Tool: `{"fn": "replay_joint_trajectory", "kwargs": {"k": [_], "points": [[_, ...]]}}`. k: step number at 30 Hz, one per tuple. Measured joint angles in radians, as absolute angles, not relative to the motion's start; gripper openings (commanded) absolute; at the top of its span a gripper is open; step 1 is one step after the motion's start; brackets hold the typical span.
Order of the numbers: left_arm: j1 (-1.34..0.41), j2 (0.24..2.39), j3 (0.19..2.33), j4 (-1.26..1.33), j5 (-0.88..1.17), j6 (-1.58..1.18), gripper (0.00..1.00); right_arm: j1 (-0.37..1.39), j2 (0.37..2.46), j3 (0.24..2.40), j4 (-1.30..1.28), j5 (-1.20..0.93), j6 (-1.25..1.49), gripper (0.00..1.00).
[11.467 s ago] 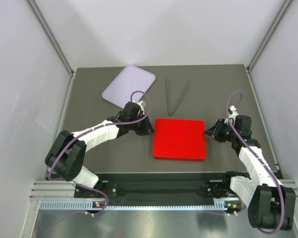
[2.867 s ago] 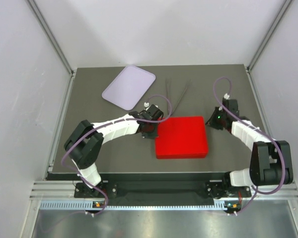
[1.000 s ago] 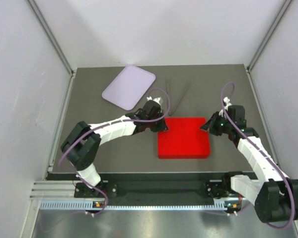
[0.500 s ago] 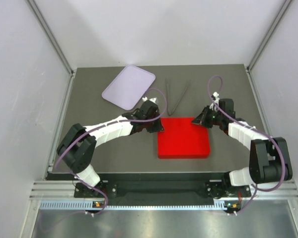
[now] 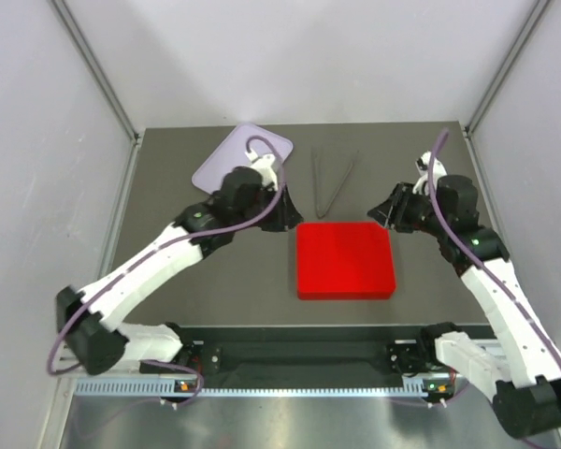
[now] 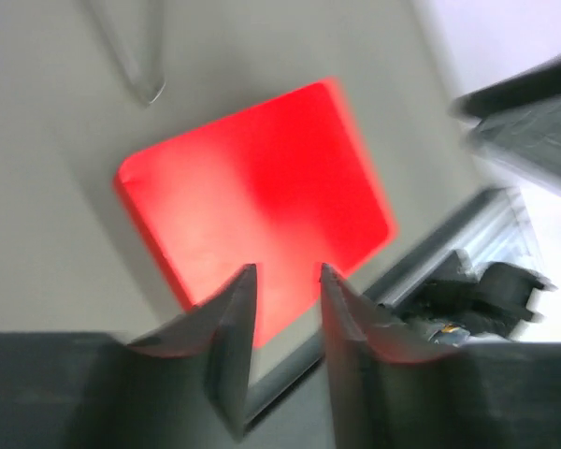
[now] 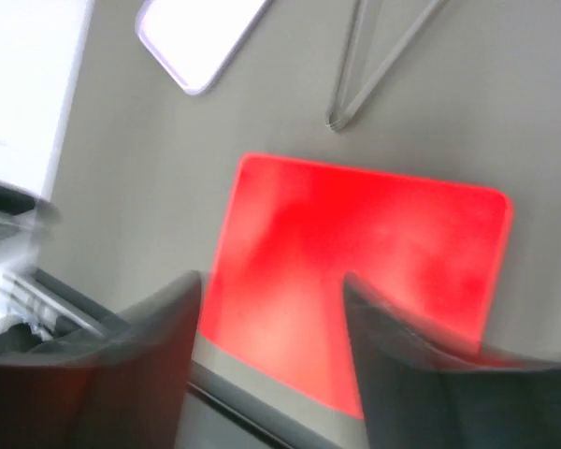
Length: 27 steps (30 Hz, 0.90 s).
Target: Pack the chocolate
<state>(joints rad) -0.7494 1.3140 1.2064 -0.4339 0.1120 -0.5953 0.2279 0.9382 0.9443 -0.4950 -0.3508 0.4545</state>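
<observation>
No chocolate shows in any view. A flat red box (image 5: pixel 344 260) lies shut in the middle of the table, seen also in the left wrist view as the red box (image 6: pixel 252 196) and in the right wrist view as the red box (image 7: pixel 365 243). My left gripper (image 5: pixel 280 211) hovers off the box's far left corner. Its jaws (image 6: pixel 287 273) stand a little apart with nothing between them. My right gripper (image 5: pixel 391 208) hangs off the far right corner, open (image 7: pixel 271 281) and empty. Both are raised above the table.
Thin metal tongs (image 5: pixel 329 180) lie behind the box, also visible as tongs (image 7: pixel 374 56). A lavender tray (image 5: pixel 215 168) sits at the back left, partly under my left arm. White walls close in the table on three sides.
Both grippers were shut at the box's far corners; they have since lifted away from it and opened. The red box has stayed where it was.
</observation>
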Motion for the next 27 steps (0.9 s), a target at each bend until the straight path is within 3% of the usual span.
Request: {"fn": "replay_joint_trajectory", "kwargs": {"k": [1,2,3,4,6,13,27], "points": [[-0.749,1.263,1.206,-0.437,0.121,-0.584,0.53,0.237,0.898,0.942,-0.528,-0.333,0.448,0.81],[-0.749,1.213,1.201,-0.436,0.131,-0.571,0.72,0.242,0.858,0.941,-0.56,-0.314,0.434,0.92],[-0.749,1.165,1.189,-0.426,0.145,-0.56,0.81,0.247,0.816,0.935,-0.583,-0.292,0.42,0.99],[-0.749,1.11,1.159,-0.401,0.154,-0.553,0.9,0.252,0.772,0.926,-0.604,-0.267,0.405,1.0],[-0.749,1.004,1.082,-0.368,0.168,-0.544,0.98,0.258,0.679,0.904,-0.649,-0.221,0.39,1.0],[-0.749,0.811,0.839,-0.36,0.149,-0.545,0.99,0.261,0.454,0.863,-0.775,-0.091,0.398,1.0],[-0.749,0.687,0.772,-0.359,0.124,-0.573,0.98,0.261,0.422,0.858,-0.864,-0.047,0.415,1.0]]}}
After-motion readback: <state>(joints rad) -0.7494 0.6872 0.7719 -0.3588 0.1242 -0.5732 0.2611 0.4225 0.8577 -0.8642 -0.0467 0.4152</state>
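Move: The lidded chocolate box, now free of both hands, has its middle about 18 cm to the left hand's right, 7 cm back and 18 below; from the right hand it is some 11 cm left, 6 back and 18 below. The metal tongs lie roughly 18 cm ahead of the left hand and 15 to its right, the lilac tray about 26 ahead and 16 to its left, both some 21 below. Both empty hands draw back and outward from the lidded box, some 11 cm each, their fingers opening wide. ##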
